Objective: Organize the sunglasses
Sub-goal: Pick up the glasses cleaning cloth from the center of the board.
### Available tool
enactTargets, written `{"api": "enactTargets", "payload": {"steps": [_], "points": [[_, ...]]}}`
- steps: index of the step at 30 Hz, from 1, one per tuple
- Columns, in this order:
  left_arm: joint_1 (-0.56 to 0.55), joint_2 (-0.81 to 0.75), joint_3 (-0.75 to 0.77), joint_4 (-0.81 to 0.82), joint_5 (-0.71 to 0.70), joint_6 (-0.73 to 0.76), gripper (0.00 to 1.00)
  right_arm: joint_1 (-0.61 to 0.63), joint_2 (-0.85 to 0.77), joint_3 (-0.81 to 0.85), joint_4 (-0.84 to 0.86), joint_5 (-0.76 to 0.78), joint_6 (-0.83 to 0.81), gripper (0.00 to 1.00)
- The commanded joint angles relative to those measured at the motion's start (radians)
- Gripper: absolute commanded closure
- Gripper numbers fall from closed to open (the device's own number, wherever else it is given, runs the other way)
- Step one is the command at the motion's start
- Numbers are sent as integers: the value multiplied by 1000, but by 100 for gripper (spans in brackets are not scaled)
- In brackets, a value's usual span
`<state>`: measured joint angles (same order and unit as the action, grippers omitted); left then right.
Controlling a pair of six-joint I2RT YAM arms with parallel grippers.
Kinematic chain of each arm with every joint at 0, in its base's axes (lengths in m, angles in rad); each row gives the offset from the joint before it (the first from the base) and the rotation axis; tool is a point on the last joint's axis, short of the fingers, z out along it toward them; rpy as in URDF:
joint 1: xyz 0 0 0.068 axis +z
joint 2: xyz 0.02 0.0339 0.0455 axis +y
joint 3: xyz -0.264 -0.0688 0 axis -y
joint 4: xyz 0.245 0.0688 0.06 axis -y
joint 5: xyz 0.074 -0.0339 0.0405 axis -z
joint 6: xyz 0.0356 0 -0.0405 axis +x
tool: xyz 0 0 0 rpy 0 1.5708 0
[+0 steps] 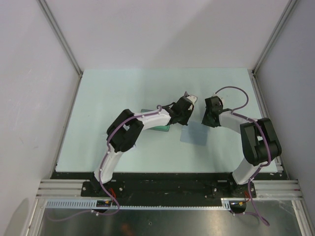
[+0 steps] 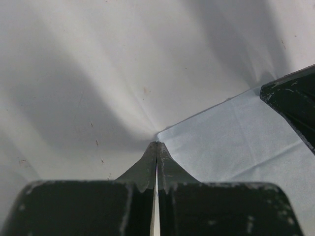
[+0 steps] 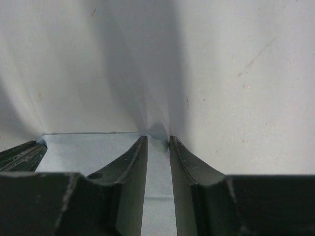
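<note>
The sunglasses are not visible in any view. A flat grey-blue cloth (image 1: 194,135) lies on the table between my two grippers. My left gripper (image 1: 185,120) is down at the cloth's far left corner; in the left wrist view the gripper (image 2: 157,143) is shut, its tips pinched on that corner of the cloth (image 2: 231,142). My right gripper (image 1: 206,121) is at the far right corner. In the right wrist view the gripper (image 3: 158,138) stands slightly open, straddling the corner of the cloth (image 3: 88,147), which puckers up just ahead of the tips.
A grey-green oblong case (image 1: 160,129) lies partly under my left forearm, left of the cloth. The pale table (image 1: 123,98) is walled in by white panels on the left, back and right. Each wrist view shows the other gripper's dark finger at its edge.
</note>
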<state>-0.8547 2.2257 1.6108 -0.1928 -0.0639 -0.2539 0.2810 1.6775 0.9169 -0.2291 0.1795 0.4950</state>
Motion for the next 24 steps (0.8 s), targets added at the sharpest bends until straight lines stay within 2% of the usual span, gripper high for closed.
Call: {"api": "enactTargets", "payload": {"steps": [1, 9, 10, 13, 24], "points": [[-1, 18, 31, -34, 13, -1, 99, -12, 22, 17, -33, 25, -16, 71], [-1, 20, 27, -37, 13, -1, 100, -23, 10, 17, -42, 23, -13, 83], [-1, 19, 28, -36, 12, -1, 100, -23, 11, 17, -44, 25, -12, 91], [-1, 17, 28, -36, 13, -1, 100, -23, 11, 17, -38, 15, -13, 100], [-1, -34, 34, -37, 18, 5, 100, -20, -21, 16, -36, 0, -38, 100]]}}
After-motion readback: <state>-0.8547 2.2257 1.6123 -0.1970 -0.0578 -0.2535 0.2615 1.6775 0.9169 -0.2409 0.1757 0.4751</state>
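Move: Barely a finger's height off the board, the open right fingers straddle the cleaning cloth's far right corner, with the cloth's middle about 5 cm back and 5 cm to their left. Some 10 cm to their left and level with them, the left gripper already holds the far left corner; from it the cloth's middle lies about 5 cm back and 5 cm right. The open green case is roughly 26 cm left of the right hand and 2 cm farther out. Easing about 1 cm to the right, away from the left gripper, the right hand keeps its tips down at the board and closes its part-open fingers fully, pinching the cloth's far right corner. The left hand stays put, still shut on the far left corner, and neither wrist turns noticeably. ##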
